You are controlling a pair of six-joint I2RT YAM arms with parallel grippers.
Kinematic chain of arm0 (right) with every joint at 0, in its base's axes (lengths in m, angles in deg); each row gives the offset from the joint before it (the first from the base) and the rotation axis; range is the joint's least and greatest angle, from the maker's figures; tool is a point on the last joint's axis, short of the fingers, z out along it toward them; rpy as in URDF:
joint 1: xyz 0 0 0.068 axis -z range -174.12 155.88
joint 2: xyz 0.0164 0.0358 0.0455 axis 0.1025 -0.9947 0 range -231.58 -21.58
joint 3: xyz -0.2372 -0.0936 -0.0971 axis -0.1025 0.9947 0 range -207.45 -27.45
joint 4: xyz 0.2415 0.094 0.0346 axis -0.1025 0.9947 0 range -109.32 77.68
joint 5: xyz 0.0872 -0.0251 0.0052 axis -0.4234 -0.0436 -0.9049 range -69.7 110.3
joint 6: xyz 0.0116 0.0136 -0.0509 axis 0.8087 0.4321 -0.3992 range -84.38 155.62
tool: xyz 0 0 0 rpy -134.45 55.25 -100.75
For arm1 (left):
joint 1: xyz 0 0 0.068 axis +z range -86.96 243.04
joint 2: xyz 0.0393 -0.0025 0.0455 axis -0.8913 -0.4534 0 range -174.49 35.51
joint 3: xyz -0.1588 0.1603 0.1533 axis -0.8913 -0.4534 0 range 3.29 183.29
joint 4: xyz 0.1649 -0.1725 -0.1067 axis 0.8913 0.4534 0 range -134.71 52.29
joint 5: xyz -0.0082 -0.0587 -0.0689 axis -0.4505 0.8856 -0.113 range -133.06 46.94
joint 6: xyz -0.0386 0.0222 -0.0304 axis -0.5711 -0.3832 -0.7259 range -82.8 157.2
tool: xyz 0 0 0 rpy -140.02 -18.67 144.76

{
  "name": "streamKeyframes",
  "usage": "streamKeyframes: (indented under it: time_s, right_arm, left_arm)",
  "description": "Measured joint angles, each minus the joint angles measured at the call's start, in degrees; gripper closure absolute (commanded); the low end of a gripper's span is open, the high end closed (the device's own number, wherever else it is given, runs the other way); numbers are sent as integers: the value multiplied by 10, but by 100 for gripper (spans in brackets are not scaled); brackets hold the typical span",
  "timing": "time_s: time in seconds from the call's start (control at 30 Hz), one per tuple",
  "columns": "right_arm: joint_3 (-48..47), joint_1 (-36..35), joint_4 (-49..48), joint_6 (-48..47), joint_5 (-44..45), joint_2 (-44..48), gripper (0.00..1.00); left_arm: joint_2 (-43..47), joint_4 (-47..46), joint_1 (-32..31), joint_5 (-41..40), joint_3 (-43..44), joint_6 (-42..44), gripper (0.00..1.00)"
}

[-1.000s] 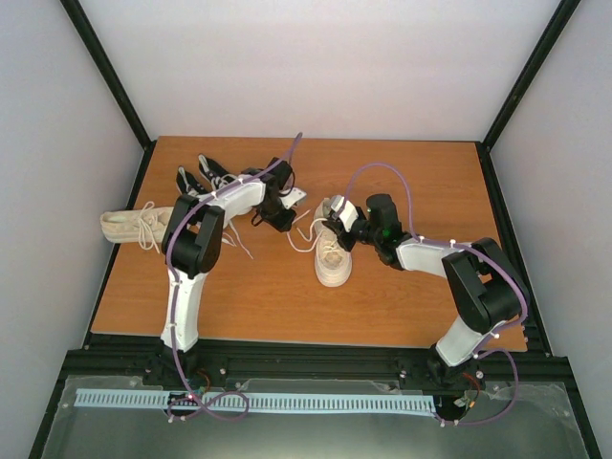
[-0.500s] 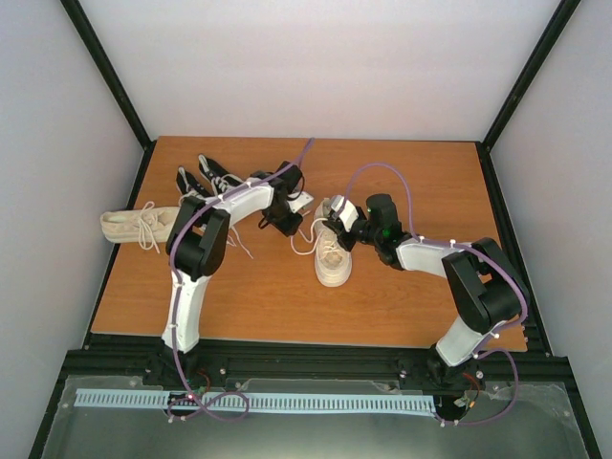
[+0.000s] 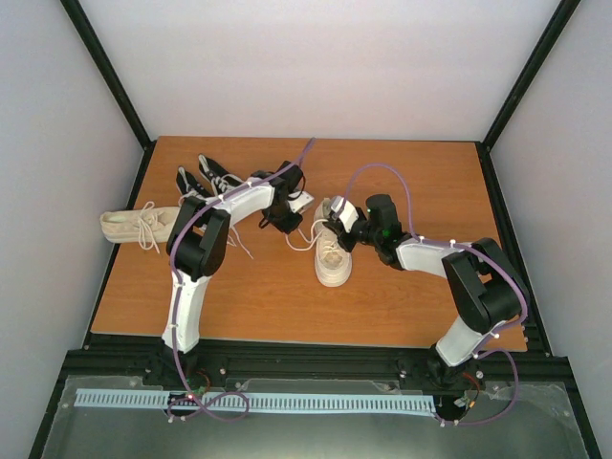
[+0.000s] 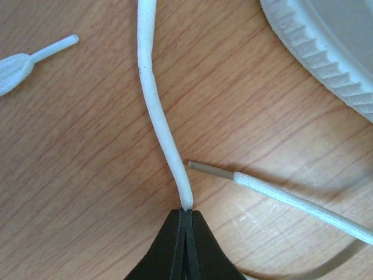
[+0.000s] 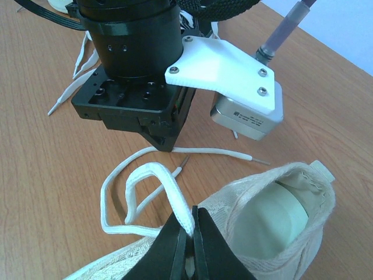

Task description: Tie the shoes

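Note:
A cream shoe [image 3: 331, 256] lies mid-table, its heel opening [image 5: 274, 210] just in front of my right wrist. My right gripper [image 5: 187, 226] is shut on a loop of its pale lace [image 5: 152, 172], right at the shoe's upper. My left gripper [image 4: 185, 211] is shut on another strand of white lace [image 4: 156, 111] flat on the wood, left of the shoe [image 3: 285, 228]. A free lace end with a grey tip [image 4: 204, 169] lies beside it. A second cream shoe [image 3: 127, 226] rests at the left. Two black shoes [image 3: 206, 176] sit behind it.
The ribbed white sole [image 4: 326, 58] of the cream shoe fills the upper right of the left wrist view. Another lace tip [image 4: 35, 55] lies at the upper left. The left wrist's camera housing [image 5: 233, 87] hangs just beyond the lace loop.
My left gripper shifted slightly right toward the centre shoe and its jaws closed on the lace strand. The right arm stayed put, still holding the loop.

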Motion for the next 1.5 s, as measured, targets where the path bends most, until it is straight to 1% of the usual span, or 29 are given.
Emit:
streamKeyframes:
  time_s: [0.13,0.27,0.47,0.63,0.73,0.87,1.03,1.17,1.3,1.5]
  right_arm:
    - [0,0,2,-1,1,0,97]
    - [-1,0,3,-1,1,0,97]
    - [-3,0,3,-1,0,0,97]
    - [-4,0,3,-1,1,0,97]
    - [-4,1,0,0,3,0,97]
    - [-4,2,-5,0,3,0,97]
    - [-4,5,-5,-1,3,10,97]
    - [-4,5,-5,-5,3,19,97]
    - [-4,5,-4,-7,2,20,97]
    - [-4,6,0,-8,2,20,97]
  left_arm:
    - [10,-11,0,1,-14,0,99]
    - [52,-13,0,20,-33,2,99]
    - [116,-33,0,81,-25,16,99]
    - [110,-34,-2,136,-4,43,99]
    - [101,-28,-4,173,7,68,99]
    - [110,-9,-6,238,-3,120,99]
    - [182,10,-7,296,-77,186,99]
    - [221,23,-7,325,-89,224,99]
    - [216,24,-7,334,-87,241,99]
    - [142,28,-5,333,-40,248,99]
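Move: The lace loop in my right fingers is my left hand's goal, about 5 cm back, 10 cm to the right and 10 cm above. The middle of the cream shoe lies some 12 cm right of my left hand and 3 cm back; the other lace's free tip is 2 cm ahead and 1 cm right, on the table. The black shoe's lace tip is 7 cm straight ahead. From my right hand, the lace pinched by my left is 5 cm ahead, 10 cm left and 10 cm down. Keeping the lace pinched, I lift my left hand off the table about 10 cm while swinging right, then carry it some 9 cm back and a little higher beside the right hand's loop, finally dipping 3 cm and easing forward. The wrist turns clockwise and tips the fingers rightward, each about 30 degrees. My right hand keeps its loop shut in the fingers and rises 2 cm. ##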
